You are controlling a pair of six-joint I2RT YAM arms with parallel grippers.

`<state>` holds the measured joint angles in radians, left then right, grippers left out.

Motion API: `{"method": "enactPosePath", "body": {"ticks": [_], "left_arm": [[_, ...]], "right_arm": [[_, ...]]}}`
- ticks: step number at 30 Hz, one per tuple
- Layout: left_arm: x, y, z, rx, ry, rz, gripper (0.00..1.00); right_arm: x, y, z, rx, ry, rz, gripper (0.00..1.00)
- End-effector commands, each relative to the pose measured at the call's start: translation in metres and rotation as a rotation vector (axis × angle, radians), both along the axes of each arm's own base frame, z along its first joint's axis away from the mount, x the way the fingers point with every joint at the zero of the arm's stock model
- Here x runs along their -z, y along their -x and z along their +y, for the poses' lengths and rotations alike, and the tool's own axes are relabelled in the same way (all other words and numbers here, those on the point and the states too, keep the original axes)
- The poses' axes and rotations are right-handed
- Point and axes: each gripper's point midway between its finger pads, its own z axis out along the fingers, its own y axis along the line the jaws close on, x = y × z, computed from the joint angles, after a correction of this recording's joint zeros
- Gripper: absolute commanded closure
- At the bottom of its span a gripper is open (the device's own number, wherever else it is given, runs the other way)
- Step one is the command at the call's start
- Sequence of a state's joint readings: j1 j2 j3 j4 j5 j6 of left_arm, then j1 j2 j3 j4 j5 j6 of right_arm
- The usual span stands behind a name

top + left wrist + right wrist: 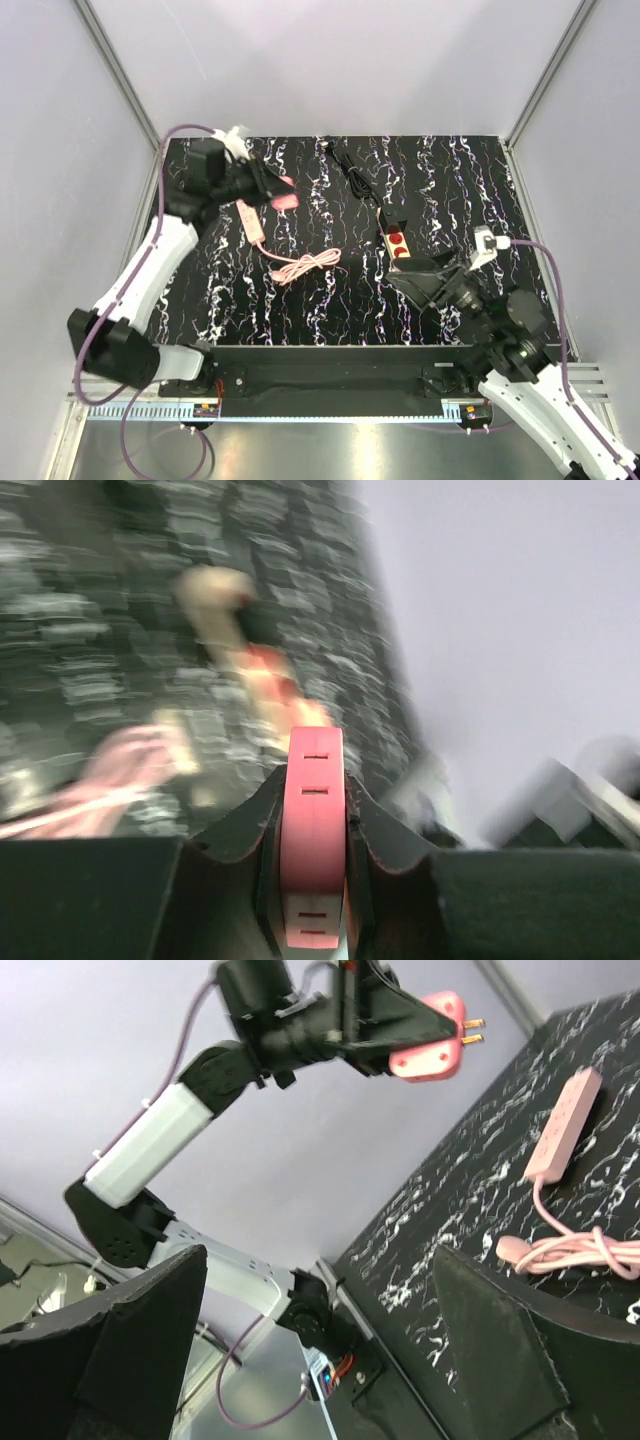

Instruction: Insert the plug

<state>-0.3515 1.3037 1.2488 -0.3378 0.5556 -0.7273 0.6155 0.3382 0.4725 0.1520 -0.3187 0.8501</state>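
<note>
A pink plug [428, 1038] with two brass prongs hangs in the air above the table's far left, and my left gripper [270, 190] is shut on it. In the left wrist view the plug [314, 820] sits clamped between both jaws, and the picture is blurred. Below it a pink power strip [250, 222] lies on the black marbled table [450, 180], trailing a coiled pink cord [305, 265]. The strip [565, 1120] also shows in the right wrist view. My right gripper [428, 280] is open and empty at the near right, turned toward the left arm.
A cream and red power strip [396, 240] lies right of centre, and its black cable [355, 175] runs to the far edge. Grey walls enclose the table on three sides. The left arm [160, 1145] rises from the near left edge.
</note>
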Motion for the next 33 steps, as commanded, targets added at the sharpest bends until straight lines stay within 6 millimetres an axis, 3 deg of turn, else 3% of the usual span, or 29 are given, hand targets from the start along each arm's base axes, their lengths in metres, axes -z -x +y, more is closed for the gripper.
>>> {"method": "enactPosePath", "body": {"ticks": [1, 4, 7, 10, 12, 13, 16, 21, 27, 33], "left_arm": [[0.052, -0.032, 0.077, -0.251, -0.294, 0.158, 1.0], [0.068, -0.066, 0.133, -0.429, -0.477, 0.2, 1.0], [0.079, -0.09, 0.157, -0.506, -0.566, 0.254, 1.0], [0.096, -0.108, 0.167, -0.526, -0.603, 0.32, 1.0], [0.102, -0.114, 0.17, -0.526, -0.621, 0.353, 1.0], [0.117, -0.119, 0.172, -0.517, -0.637, 0.393, 1.0], [0.137, -0.124, 0.171, -0.465, -0.601, 0.454, 1.0], [0.158, -0.132, 0.165, -0.407, -0.505, 0.514, 1.0], [0.18, -0.131, 0.174, -0.417, -0.566, 0.548, 1.0], [0.206, -0.135, 0.168, -0.368, -0.579, 0.584, 1.0]], "right_arm": [[0.019, -0.003, -0.017, 0.1, 0.054, 0.075, 0.0], [0.029, -0.009, -0.024, 0.155, 0.105, 0.125, 0.0], [0.042, -0.013, -0.029, 0.188, 0.169, 0.173, 0.0], [0.05, -0.013, -0.03, 0.197, 0.197, 0.204, 0.01], [0.052, -0.011, -0.031, 0.193, 0.207, 0.206, 0.0], [0.052, -0.01, -0.031, 0.19, 0.21, 0.203, 0.0], [0.053, -0.008, -0.036, 0.205, 0.218, 0.192, 0.01], [0.057, -0.006, -0.04, 0.216, 0.24, 0.187, 0.0], [0.066, -0.012, -0.041, 0.238, 0.267, 0.211, 0.0], [0.071, -0.014, -0.039, 0.235, 0.278, 0.229, 0.0]]}}
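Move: The left hand already holds the pink plug; the pink power strip it is bound for lies about 16 cm ahead, 16 cm to its left and roughly 28 cm below. The pink cable bundle is almost straight beneath this hand, about 1 cm back and 2 cm right, while the red-socket strip stands about 4 cm ahead and 28 cm right. From the empty right hand, the pink strip is some 33 cm ahead, 40 cm left and 31 cm below. The left arm keeps its grip on the pink plug and swings it quickly left and forward while sinking, then drops almost straight down over the pink strip, about 20 cm lower in all, the fingers turning through some 55 degrees from pointing rightward to nearly straight down. The right hand, wide open and empty, draws off downward and a little to the right. ##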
